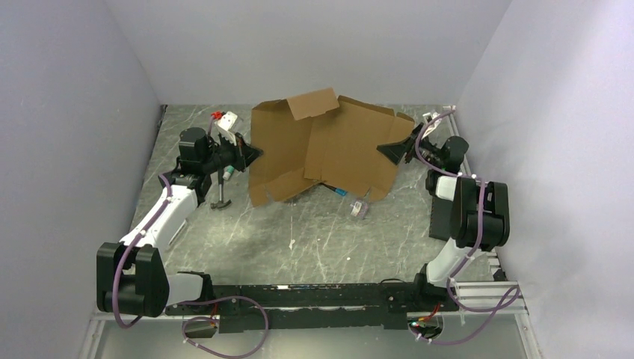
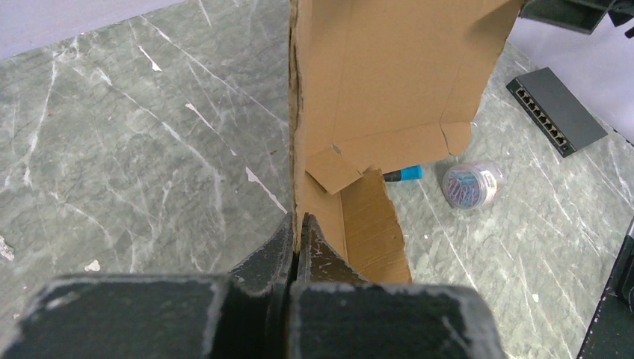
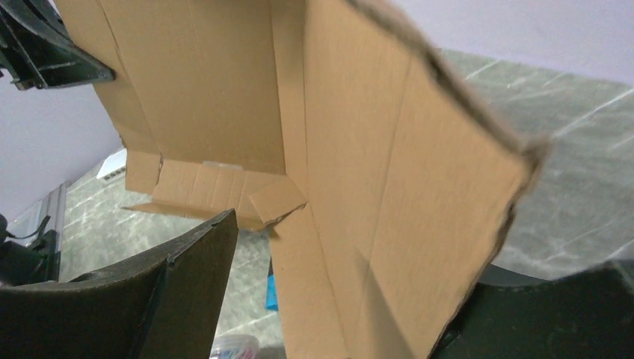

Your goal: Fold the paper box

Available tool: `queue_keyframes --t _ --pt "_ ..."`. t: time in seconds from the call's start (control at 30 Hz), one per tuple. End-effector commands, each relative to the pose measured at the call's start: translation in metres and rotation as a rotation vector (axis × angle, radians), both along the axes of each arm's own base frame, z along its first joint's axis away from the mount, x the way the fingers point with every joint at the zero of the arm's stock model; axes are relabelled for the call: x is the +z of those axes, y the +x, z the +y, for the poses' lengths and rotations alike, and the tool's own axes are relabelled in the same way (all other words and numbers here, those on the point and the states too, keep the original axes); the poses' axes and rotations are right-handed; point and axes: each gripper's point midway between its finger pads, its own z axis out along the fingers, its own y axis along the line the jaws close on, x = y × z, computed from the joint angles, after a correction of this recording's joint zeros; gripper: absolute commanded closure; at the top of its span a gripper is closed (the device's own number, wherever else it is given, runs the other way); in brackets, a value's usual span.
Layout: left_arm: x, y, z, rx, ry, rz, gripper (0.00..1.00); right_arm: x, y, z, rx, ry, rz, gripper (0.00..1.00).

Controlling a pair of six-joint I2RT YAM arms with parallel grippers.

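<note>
The paper box (image 1: 321, 146) is a brown corrugated sheet, partly folded, with its left panel and flaps raised off the table. My left gripper (image 1: 254, 153) is shut on the box's left edge. In the left wrist view its jaws (image 2: 299, 223) pinch the thin upright cardboard wall (image 2: 389, 75). My right gripper (image 1: 396, 148) is at the box's right edge. In the right wrist view it (image 3: 359, 247) stands open around a slanting cardboard panel (image 3: 389, 172). A gap shows between the left finger (image 3: 187, 277) and the panel, and the other finger is partly hidden behind the panel.
A clear jar of coloured clips (image 1: 359, 209) and a blue marker (image 1: 336, 191) lie just in front of the box. A black network switch (image 2: 557, 110) lies toward the right. A small tool (image 1: 220, 202) and a white-and-red object (image 1: 226, 120) are near the left arm. Walls close in on both sides.
</note>
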Motion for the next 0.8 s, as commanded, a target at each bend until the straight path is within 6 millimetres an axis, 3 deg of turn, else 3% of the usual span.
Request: queue_keyframes --t 0.0,0.27,0.53,0.67,0.77 --pt "0.02 0.004 -0.001 0.007 -0.01 -0.059 1.0 -0.002 -0.007 0.001 0.029 -0.033 -0.091 0.25" --pt "0.019 0.005 0.0 0.014 -0.006 -0.053 1.0 -0.032 -0.006 -0.003 0.011 -0.004 -0.011 0.25" --pt "0.019 0.005 0.0 0.016 -0.008 -0.054 1.0 -0.038 -0.003 -0.003 0.007 0.04 0.028 0.34" --pt "0.018 0.005 0.0 0.015 -0.01 -0.051 1.0 -0.04 -0.003 -0.002 0.014 0.048 0.043 0.45" --pt "0.019 0.005 0.0 0.016 -0.011 -0.052 1.0 -0.039 -0.002 -0.002 0.025 0.049 0.043 0.59"
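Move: The right hand's open fingers already straddle the paper box's right edge, whose middle lies about 2 cm right, 2 cm back and some 5 cm below. From this hand the clip jar is about 14 cm back, 10 cm left and 16 cm down; the marker is some 9 cm back, 18 cm left and 18 cm down. The left hand still pinches the opposite edge, with the right edge about 43 cm to its right, 1 cm back and 6 cm below. The right hand sinks about 5 cm, then partly closes around the box's right edge; the left keeps its pinch. ##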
